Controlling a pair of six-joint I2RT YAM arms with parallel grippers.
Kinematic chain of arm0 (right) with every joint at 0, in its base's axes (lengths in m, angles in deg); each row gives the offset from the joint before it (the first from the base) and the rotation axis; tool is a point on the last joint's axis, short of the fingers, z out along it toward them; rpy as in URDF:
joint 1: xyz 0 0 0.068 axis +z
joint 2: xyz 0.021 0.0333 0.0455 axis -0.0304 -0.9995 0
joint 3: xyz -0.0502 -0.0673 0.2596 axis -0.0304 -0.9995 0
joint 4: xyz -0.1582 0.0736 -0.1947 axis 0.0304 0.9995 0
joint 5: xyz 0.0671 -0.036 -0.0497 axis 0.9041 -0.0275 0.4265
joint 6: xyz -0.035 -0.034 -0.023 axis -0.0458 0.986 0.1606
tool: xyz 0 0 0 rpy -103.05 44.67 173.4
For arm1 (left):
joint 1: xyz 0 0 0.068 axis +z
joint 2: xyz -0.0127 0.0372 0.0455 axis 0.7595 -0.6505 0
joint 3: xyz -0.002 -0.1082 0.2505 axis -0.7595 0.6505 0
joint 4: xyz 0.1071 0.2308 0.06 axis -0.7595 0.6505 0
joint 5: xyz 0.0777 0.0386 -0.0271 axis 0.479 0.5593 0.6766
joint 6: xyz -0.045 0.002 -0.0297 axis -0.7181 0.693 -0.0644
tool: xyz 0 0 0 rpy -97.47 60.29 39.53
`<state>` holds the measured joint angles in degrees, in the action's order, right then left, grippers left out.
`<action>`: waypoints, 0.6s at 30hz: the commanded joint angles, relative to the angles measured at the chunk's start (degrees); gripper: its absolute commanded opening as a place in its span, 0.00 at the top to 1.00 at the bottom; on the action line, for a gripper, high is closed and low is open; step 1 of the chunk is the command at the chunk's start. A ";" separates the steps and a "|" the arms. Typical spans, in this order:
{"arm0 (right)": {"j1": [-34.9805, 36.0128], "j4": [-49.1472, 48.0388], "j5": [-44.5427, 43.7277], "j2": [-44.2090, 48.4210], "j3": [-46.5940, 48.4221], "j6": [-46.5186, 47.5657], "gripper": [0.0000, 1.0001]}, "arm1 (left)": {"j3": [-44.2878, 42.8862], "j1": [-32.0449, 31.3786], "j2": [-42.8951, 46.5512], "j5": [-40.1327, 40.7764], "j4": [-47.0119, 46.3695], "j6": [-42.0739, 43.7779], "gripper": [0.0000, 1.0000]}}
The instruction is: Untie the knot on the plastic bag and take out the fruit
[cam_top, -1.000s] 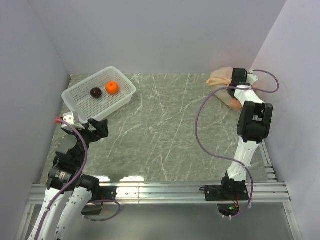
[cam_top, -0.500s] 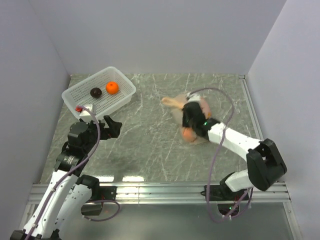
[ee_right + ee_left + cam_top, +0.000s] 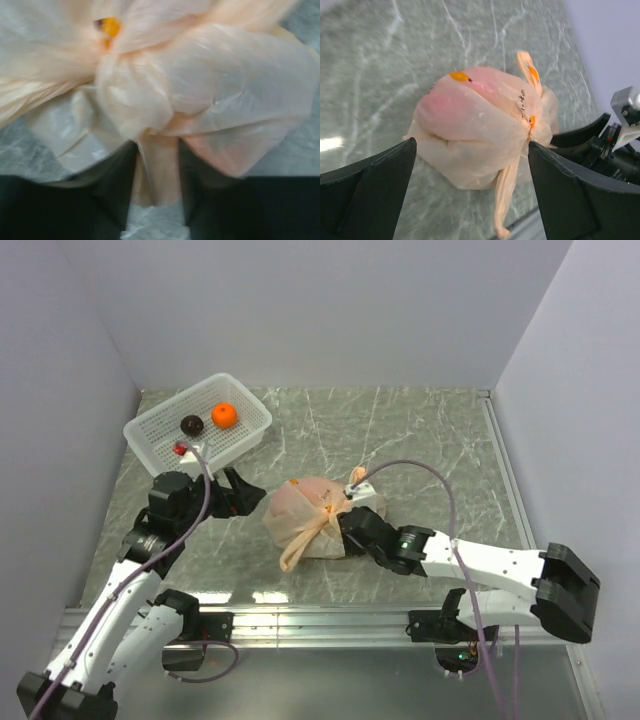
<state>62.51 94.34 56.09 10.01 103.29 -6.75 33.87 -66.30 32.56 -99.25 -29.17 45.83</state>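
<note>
The peach plastic bag [image 3: 303,518] lies tied near the table's front middle. Its knot [image 3: 328,508] faces right, with one ear up and one long tail trailing toward the front. In the left wrist view the knot [image 3: 532,122] sits at the right of the bag [image 3: 470,130]. The fruit shows only as a pinkish blur [image 3: 445,100] through the plastic. My right gripper [image 3: 345,527] is at the knot side; in its own view the right gripper [image 3: 157,160] has its jaws parted with a fold of the bag [image 3: 200,90] lying between them. My left gripper [image 3: 246,496] stands open just left of the bag.
A white mesh basket [image 3: 160,436] stands at the back left with an orange tangerine [image 3: 224,416] and a dark brown round fruit [image 3: 192,425] in it. Grey walls close in the left, back and right sides. The right arm lies low along the table's front right.
The right arm has swept the bag from the far right corner to the front middle, and its jaws have parted. The left arm has reached forward toward the bag.
</note>
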 commanded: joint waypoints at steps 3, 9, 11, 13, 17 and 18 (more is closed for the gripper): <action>-0.31 4.63 -7.53 8.65 -2.81 -11.67 0.36 | -1.94 -8.13 -6.08 -0.78 -5.13 -5.66 0.01; -0.48 -1.26 -7.34 12.81 -2.29 -5.96 0.32 | -7.73 -20.18 -14.86 12.65 -5.32 -4.88 0.01; -0.57 -2.32 -6.56 11.76 -0.97 -3.24 0.30 | -9.67 -22.39 -19.17 14.08 -4.09 -4.00 0.01; -0.57 -2.93 -6.20 9.56 -0.27 -2.00 0.29 | -11.87 -26.17 -23.28 19.96 -3.48 -3.56 0.01; -1.36 -7.49 -4.36 6.39 -1.66 -1.38 0.29 | -14.86 -31.36 -29.63 26.11 -0.85 -2.51 0.02; -2.32 -8.38 -3.31 5.52 -2.02 -1.64 0.29 | -15.65 -32.85 -30.86 27.17 -0.40 -2.42 0.04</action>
<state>61.68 91.43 52.05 16.96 100.64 -9.44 21.24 -96.03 4.54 -79.57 -31.43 42.00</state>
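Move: The bag's knot lies about 14 cm to the right of the open left hand, 5 cm back and 14 cm below it; from the right hand it is close by, some 3 cm ahead, 4 cm to the left and about 1 cm below. The near bag handle ends about 11 cm back and 9 cm to the left of the knot, some 4 cm lower; the far handle stands about 8 cm ahead and 6 cm to the right of it. The left hand sweeps some 13 cm to its right, sinking about 4 cm, to come in over the bag towards the knot, with the fingers kept wide and the wrist dipping and turning clockwise roughly 10 degrees each while its left side rolls up a little. The right hand, already part open beside the knot, spreads its fingers wider, first slips 2 to 3 cm right and then rises about 4 cm, before easing about 1 cm down and slightly left and forward over the gathered plastic. ##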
